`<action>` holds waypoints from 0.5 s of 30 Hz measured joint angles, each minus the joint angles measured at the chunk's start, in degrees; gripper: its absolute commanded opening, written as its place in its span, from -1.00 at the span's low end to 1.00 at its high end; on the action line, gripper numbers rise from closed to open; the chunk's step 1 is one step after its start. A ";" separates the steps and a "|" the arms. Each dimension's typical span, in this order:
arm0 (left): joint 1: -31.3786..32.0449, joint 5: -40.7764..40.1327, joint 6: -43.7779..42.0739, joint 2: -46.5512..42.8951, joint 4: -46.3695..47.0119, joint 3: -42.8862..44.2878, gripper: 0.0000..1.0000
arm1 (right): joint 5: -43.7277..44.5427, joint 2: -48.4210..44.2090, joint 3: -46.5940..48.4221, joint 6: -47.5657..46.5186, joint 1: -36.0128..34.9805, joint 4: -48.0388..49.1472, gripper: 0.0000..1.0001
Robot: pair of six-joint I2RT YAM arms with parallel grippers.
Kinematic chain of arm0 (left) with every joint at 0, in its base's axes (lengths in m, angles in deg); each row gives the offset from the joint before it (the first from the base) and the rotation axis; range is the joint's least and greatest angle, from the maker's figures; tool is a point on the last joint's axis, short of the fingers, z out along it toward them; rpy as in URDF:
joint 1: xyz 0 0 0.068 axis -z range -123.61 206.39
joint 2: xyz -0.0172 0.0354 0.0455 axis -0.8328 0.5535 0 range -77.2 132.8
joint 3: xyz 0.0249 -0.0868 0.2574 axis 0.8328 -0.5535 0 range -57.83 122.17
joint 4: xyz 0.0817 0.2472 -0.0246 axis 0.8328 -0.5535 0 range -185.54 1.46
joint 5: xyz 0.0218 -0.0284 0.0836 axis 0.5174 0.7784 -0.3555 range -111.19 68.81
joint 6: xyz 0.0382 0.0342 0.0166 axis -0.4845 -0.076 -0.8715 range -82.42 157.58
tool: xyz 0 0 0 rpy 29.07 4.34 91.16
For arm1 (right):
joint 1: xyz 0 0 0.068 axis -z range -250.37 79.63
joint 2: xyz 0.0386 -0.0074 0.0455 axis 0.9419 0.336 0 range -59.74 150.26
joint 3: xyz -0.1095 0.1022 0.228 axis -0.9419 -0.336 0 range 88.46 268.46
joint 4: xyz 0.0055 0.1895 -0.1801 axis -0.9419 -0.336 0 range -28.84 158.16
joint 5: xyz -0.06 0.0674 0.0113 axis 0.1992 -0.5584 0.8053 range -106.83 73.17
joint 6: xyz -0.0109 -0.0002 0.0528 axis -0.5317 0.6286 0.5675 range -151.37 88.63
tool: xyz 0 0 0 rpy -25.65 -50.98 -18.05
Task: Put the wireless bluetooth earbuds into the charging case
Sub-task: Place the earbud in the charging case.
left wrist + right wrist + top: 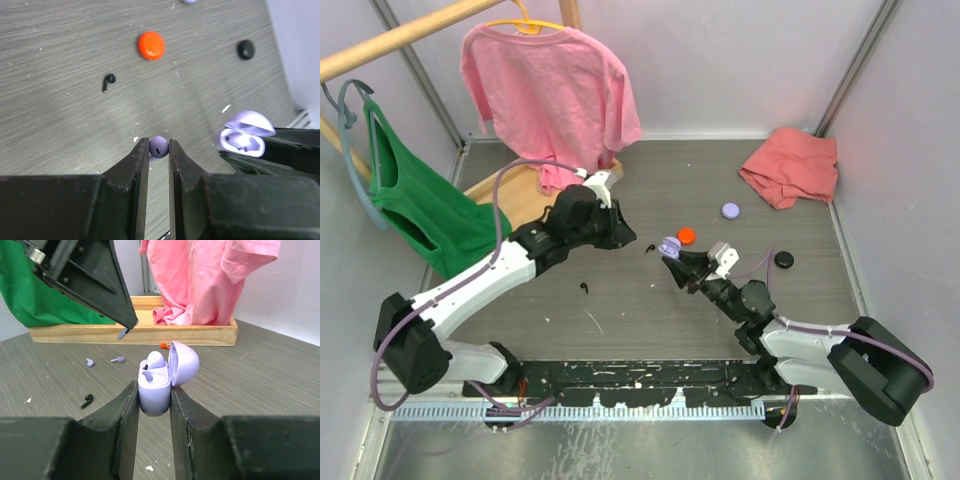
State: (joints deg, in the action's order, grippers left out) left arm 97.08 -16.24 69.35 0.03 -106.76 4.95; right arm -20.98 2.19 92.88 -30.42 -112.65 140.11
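My right gripper (154, 390) is shut on an open lilac charging case (154, 390), lid (183, 363) tipped back to the right. One lilac earbud (155, 360) sits in the case's far socket; the near socket shows empty. My left gripper (159, 145) is shut on another lilac earbud (159, 147), held above the table just left of the case (243, 137). In the right wrist view its fingertips (127, 322) hang up and left of the case, the earbud stem (122, 333) poking out below. From above, both grippers meet mid-table at the case (669, 246).
Loose on the table: two lilac earbuds (90, 362) (118, 359), two black earbuds (108, 81), an orange-red one (165, 345). Closed round cases lie beyond: orange-red (686, 235), lilac (730, 210), black (784, 259). Wooden rack base (132, 332), pink shirt (550, 85), green garment (415, 205), pink cloth (792, 165).
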 measured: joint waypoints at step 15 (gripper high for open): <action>0.81 -0.13 13.60 -14.80 13.57 -10.12 -0.83 | 0.85 9.99 5.05 -1.16 -3.76 7.58 -0.97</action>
State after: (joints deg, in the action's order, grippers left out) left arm 97.89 -16.37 82.95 -14.77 -93.19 -5.17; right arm -20.12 12.18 97.93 -31.58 -116.41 147.69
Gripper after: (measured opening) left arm 0.184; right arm 0.331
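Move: The left hand already holds the purple earbud; the open charging case in the right fingers lies about 8 cm to its right, 2 cm back and 2 cm lower. On the table some 19 cm below the left hand, a loose black earbud lies about 6 cm ahead and 4 cm right, and a red disc 10 cm ahead and 12 cm right. From the right hand, the held purple earbud is about 8 cm left, 2 cm ahead and 2 cm higher. The left hand keeps its pinch on the purple earbud and climbs about 7 cm, easing back 2 to 3 cm while its wrist swings the rightward, downward-pointing fingers some 20 degrees up towards level, so the earbud rises well clear above the height of the case. Meanwhile the right hand, still gripping the open case upright, carries it about 3 cm left and slightly up beneath that height, narrowing the sideways gap without the two meeting. ##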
